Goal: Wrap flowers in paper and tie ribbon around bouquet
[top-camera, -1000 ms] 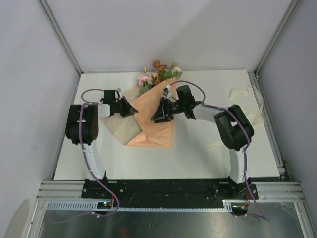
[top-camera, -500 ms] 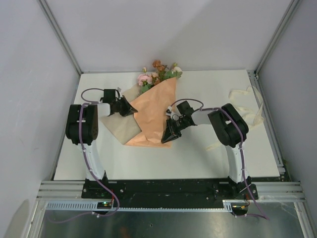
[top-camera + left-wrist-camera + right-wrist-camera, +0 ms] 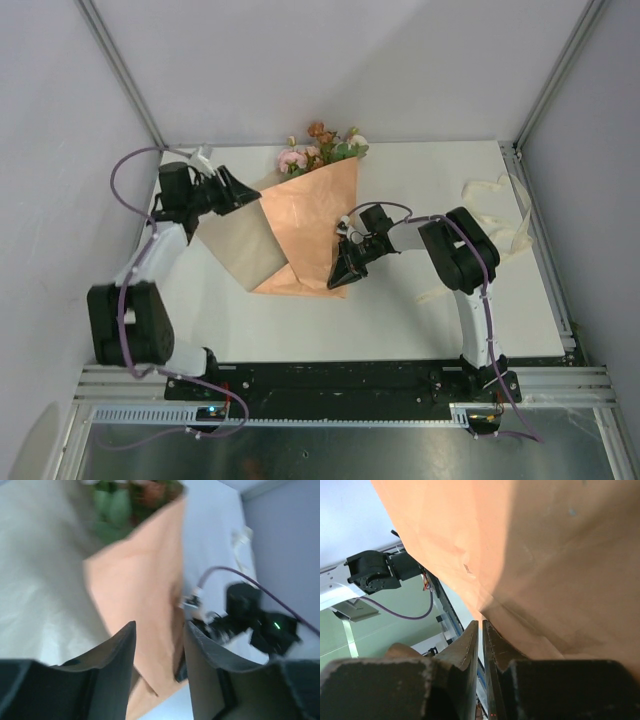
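The bouquet is a peach-orange paper [image 3: 312, 222] folded over the flowers [image 3: 322, 148], whose pink, orange and cream blooms stick out at the far end. A grey-beige flap [image 3: 240, 245] of the paper lies spread to the left. My left gripper [image 3: 243, 194] hovers at the paper's upper left corner, open and holding nothing. In the left wrist view the paper [image 3: 140, 580] shows between its fingers [image 3: 117, 650]. My right gripper [image 3: 343, 274] is shut on the paper's lower right edge [image 3: 485, 607]. The ribbon [image 3: 483, 187] lies loose at the right.
More loops of cream ribbon [image 3: 518, 240] trail along the table's right edge, with one end [image 3: 433, 294] near the right arm. Metal frame posts [image 3: 120, 70] and grey walls close in the white table [image 3: 400, 320] on three sides.
The left gripper let go of the paper's left side, opened and swung back to the upper left. The right gripper moved from the paper's middle down to its lower right edge and closed.
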`<state>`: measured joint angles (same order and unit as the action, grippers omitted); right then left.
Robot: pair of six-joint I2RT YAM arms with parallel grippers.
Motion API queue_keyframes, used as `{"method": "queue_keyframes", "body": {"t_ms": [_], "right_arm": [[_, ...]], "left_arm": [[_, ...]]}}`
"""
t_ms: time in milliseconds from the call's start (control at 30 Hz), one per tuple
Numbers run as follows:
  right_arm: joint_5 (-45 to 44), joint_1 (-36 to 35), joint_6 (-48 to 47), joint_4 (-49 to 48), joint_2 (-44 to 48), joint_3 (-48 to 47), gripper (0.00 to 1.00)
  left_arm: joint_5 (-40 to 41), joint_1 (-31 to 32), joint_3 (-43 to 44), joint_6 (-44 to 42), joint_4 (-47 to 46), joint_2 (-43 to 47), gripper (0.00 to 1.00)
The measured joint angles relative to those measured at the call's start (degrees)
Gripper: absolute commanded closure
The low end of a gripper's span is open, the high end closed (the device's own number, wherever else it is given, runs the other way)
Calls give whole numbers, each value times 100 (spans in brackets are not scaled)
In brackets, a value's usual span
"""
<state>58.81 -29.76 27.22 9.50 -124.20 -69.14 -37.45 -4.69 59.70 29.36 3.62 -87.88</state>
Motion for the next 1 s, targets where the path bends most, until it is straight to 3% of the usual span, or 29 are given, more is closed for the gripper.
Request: {"method": "queue_keyframes", "body": {"t_ms": [100,167,300,367,533,667,733,1000], "right_arm": [[2,0,17,-9,-2,0,87],[13,0,28,-20,-9,0,87],[22,9,46,-24,-15,0,87],[20,15,57,-24,-15,0,86],[35,20,59,-20,-15,0,78],[186,37,26,11,7,2,51],[256,42,-4,70,79,7,43],[267,264,68,68,291,188,35]], "left_arm": [[-389,442,-284,-50,-83,710,70],[-597,1080,-476,-39,-179,767,75],[-887,2247,-887,70,-229,118,85],[-955,2490,-984,120,-210,-326,89],[-964,2527,-1021,105,-120,-1215,99],[-866,2476,-1021,-74,87,-1733,100],[-892,2439,-1021,-138,179,-1939,100],[-992,2376,-929,-341,372,-2013,100]]}}
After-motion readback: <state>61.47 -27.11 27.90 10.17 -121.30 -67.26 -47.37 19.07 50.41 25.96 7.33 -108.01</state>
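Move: My open left hand hangs about 18 cm up. Its spot on the folded paper's near edge lies roughly 15 cm back, 15 cm right and 17 cm below. My right fingertips rest on that edge 5 cm farther right. The fold's far left corner is about 12 cm ahead of my left hand and the flower heads some 26 cm ahead, 17 cm right. From my right hand the spot lies about 5 cm left, level front to back; the paper's near right corner is 4 cm right, 3 cm back. My left hand swings back and right, about 15 cm each way, rising briefly before it drops some 17 cm onto the paper's near edge beside my right fingers; it turns clockwise and tips down about 30 degrees each, fingers closing, and sets its shut tips on the paper. My right hand holds its place until then, lifts about 2 cm and opens its fingers well apart across the paper's right edge. ##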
